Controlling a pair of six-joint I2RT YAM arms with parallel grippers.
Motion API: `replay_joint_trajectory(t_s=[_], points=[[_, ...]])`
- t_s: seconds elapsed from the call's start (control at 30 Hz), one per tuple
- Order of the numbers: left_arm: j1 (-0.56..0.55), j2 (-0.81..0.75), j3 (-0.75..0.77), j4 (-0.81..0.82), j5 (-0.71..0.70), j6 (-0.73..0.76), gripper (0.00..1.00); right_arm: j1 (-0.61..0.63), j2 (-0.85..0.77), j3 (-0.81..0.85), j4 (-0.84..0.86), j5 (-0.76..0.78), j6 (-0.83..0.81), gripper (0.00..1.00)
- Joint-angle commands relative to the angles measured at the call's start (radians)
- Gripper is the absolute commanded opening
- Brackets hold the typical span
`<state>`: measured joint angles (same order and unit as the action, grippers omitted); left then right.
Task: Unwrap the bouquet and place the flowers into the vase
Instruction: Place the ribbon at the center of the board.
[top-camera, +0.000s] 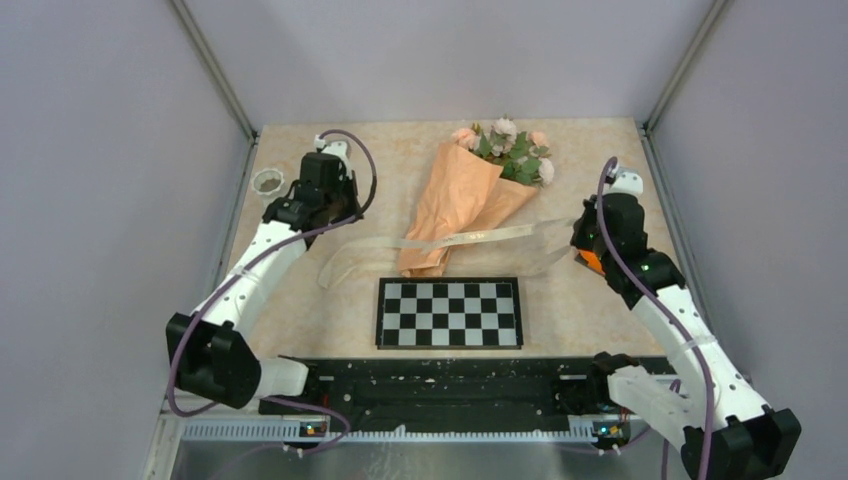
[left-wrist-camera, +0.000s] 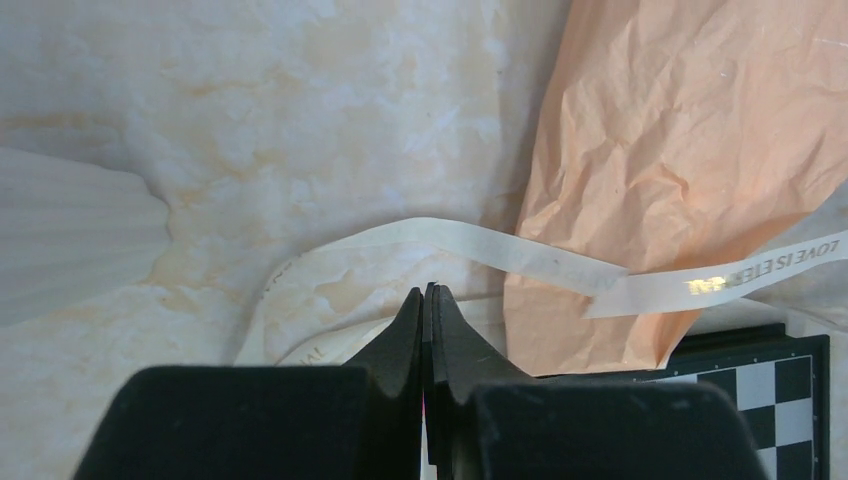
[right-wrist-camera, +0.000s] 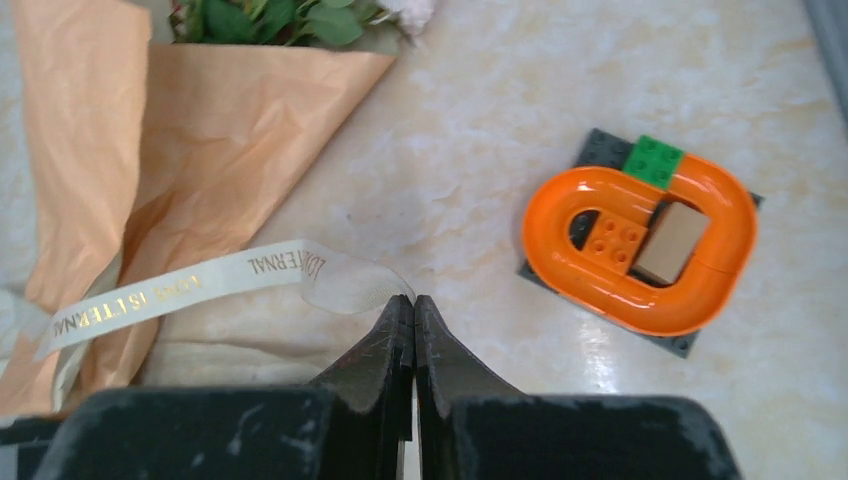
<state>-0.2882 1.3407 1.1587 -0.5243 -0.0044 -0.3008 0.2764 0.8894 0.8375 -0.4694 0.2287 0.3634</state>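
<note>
The bouquet lies at the back middle of the table in its peach-orange paper cone, narrow end toward me. The flowers, pink and cream blooms with green leaves, stick out of the far end. A cream ribbon with gold lettering crosses the cone. My right gripper is shut on the ribbon's sheer end. To the left of the cone, my left gripper is shut, its tips over a ribbon loop on the table. The vase, white and ribbed, stands at the far left.
A black-and-white checkerboard lies in front of the bouquet, close to the arm bases. An orange ring toy on a dark baseplate sits just right of my right gripper. Grey walls close in the table on both sides.
</note>
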Motion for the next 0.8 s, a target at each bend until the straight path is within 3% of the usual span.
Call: replay_joint_trajectory(t_s=[0.0, 0.27, 0.47, 0.53, 0.63, 0.77], points=[[0.015, -0.074, 0.004, 0.020, -0.098, 0.051, 0.00, -0.012, -0.018, 0.086, -0.046, 0.263, 0.006, 0.00], [0.015, -0.147, -0.060, 0.037, -0.017, 0.048, 0.03, -0.017, 0.006, 0.082, -0.077, 0.654, 0.012, 0.00], [0.015, -0.154, -0.051, 0.028, 0.057, 0.058, 0.10, -0.020, 0.068, 0.036, -0.047, 0.652, 0.094, 0.02], [0.015, -0.160, -0.054, 0.033, 0.087, 0.060, 0.14, -0.020, 0.086, 0.005, -0.018, 0.591, 0.113, 0.18], [0.014, -0.160, -0.056, 0.038, 0.135, 0.059, 0.34, -0.020, 0.108, -0.040, 0.031, 0.509, 0.131, 0.57], [0.008, -0.157, -0.059, 0.041, 0.171, 0.059, 0.45, -0.020, 0.117, -0.062, 0.062, 0.446, 0.134, 0.78]])
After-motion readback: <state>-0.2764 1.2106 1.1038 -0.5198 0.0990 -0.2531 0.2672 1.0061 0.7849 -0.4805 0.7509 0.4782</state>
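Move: My right hand still pinches a bend of the ribbon; the orange track lies about 12 cm to its right, 8 cm ahead and 17 cm below, and the bouquet's wrapping some 20 cm to its left and 17 cm farther out. My left hand is shut, with the ribbon's left loop about 4 cm left, 1 cm back and 17 cm below. From my left hand, the board is roughly 17 cm right and 12 cm back, the vase about 14 cm left and 3 cm ahead. I sweep my right hand about 10 cm to the right towards the orange track, rising slightly and turning some 30 degrees clockwise, dragging the ribbon along; then I lower it about 5 cm while opening the fingers wide to let the ribbon go. My left hand lifts a little going left, then eases back and right over the ribbon's loop, its fingers opening partway. ##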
